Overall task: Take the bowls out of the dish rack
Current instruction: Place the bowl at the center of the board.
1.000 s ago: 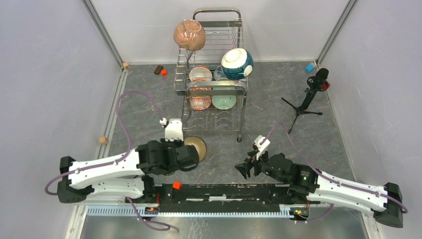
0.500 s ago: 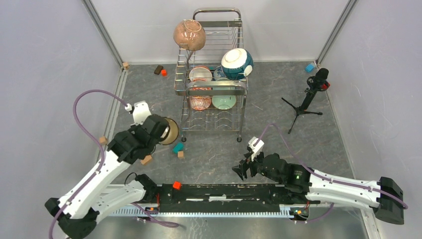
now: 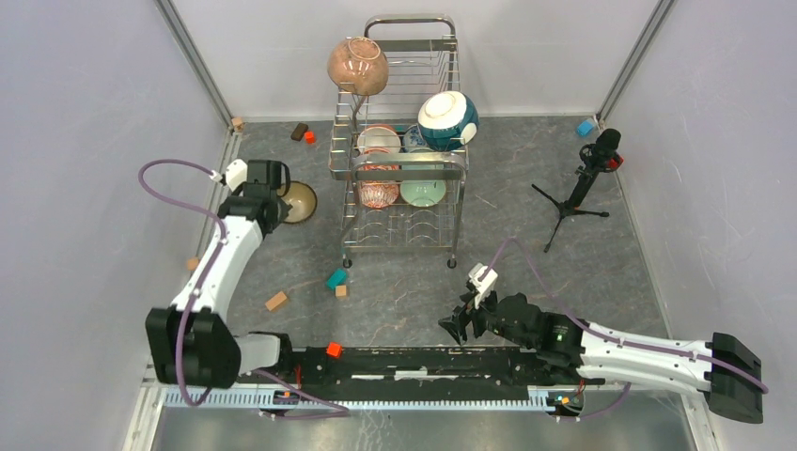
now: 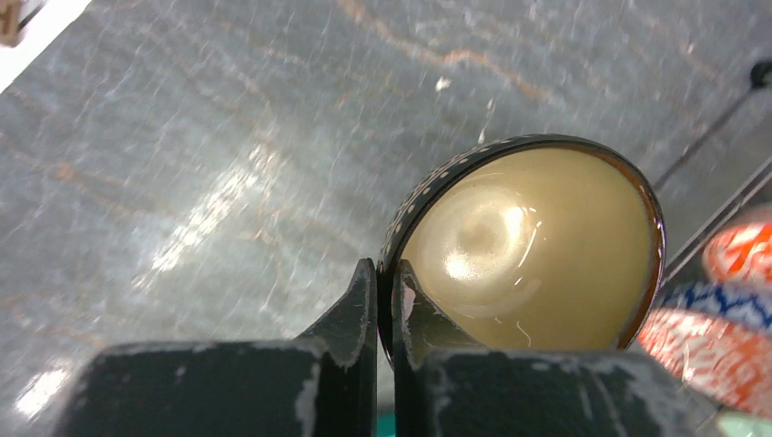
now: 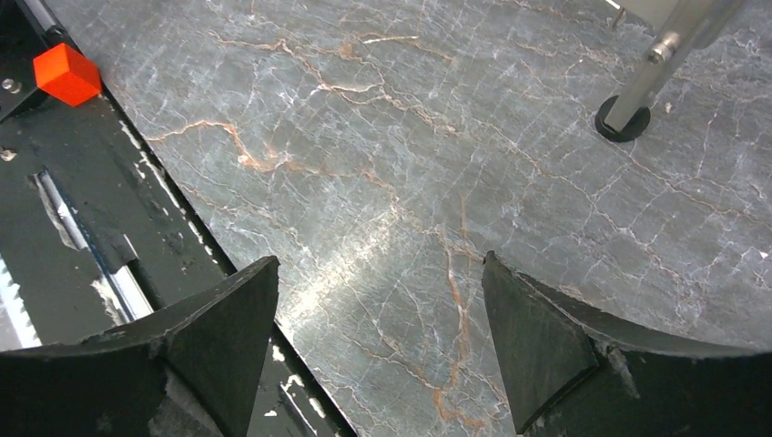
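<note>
My left gripper (image 3: 279,194) (image 4: 386,273) is shut on the rim of a dark patterned bowl (image 3: 300,201) (image 4: 537,246) with a glossy tan inside, left of the dish rack (image 3: 408,165). The rack's top tier carries a pink-brown speckled bowl (image 3: 357,66) and a teal-and-white bowl (image 3: 447,120). Lower down stand a white bowl (image 3: 378,139), a blue-patterned bowl (image 3: 414,138), a red-patterned bowl (image 3: 378,191) and a pale green bowl (image 3: 422,192). My right gripper (image 3: 458,322) (image 5: 380,273) is open over bare table near the front, holding nothing.
A microphone tripod (image 3: 578,183) stands right of the rack. Small blocks lie about: teal (image 3: 335,278), tan (image 3: 275,301), orange (image 3: 309,136), blue (image 3: 586,126). A red cube (image 3: 332,349) (image 5: 66,75) sits on the black base rail. A rack foot (image 5: 623,118) shows ahead of the right gripper.
The left arm has swung from the front, left of centre, back and a little left to beside the rack, carrying the dark bowl. The right gripper has drifted slightly nearer the rail, still open.
</note>
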You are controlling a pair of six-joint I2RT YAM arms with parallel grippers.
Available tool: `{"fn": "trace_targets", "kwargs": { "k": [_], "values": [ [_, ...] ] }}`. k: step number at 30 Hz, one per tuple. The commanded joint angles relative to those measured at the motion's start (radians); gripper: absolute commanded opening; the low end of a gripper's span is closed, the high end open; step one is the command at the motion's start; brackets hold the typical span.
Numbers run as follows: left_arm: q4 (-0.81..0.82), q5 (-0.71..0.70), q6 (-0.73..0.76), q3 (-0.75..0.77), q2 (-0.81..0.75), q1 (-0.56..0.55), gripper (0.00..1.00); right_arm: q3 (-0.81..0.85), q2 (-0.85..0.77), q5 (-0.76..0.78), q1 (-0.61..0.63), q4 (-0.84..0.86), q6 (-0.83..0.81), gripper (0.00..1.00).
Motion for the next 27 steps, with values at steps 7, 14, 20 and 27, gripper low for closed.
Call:
{"fn": "trace_targets", "kwargs": {
  "k": [7, 14, 20, 27],
  "values": [
    [0.326, 0.202, -0.057, 0.25, 0.382, 0.214, 0.02, -0.033, -0.015, 0.064, 0.004, 0.089, -0.027, 0.87],
    [0.424, 0.297, -0.069, 0.273, 0.515, 0.289, 0.02, -0.028, -0.05, 0.111, 0.004, 0.05, -0.039, 0.87],
    [0.433, 0.29, -0.058, 0.316, 0.58, 0.298, 0.02, -0.031, -0.064, 0.131, 0.003, 0.04, -0.042, 0.87],
    [0.4, 0.279, -0.067, 0.345, 0.641, 0.308, 0.02, -0.026, -0.058, 0.143, 0.004, 0.03, -0.043, 0.87]
  ]
}}
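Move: The left hand already pinches the dark bowl by its left rim. The clear far-left table spot for it lies about 16 cm ahead, 3 cm left and 13 cm below. At table height, the red block is some 27 cm ahead and 3 cm right, the dark block 28 cm ahead and 1 cm right, and the rack's near-left foot 5 cm back and 13 cm right. From the right hand, the spot is roughly 40 cm ahead and 45 cm left. Keep the left gripper shut on the bowl's rim and carry the bowl forward about 14 cm, away from the rack's near-left foot and towards the far-left table spot. Bear left some 7 cm, sinking about 8 cm mostly midway, then ease forward level at the end. Meanwhile let the hand's left side dip some 15 degrees and turn it slightly counter-clockwise. ##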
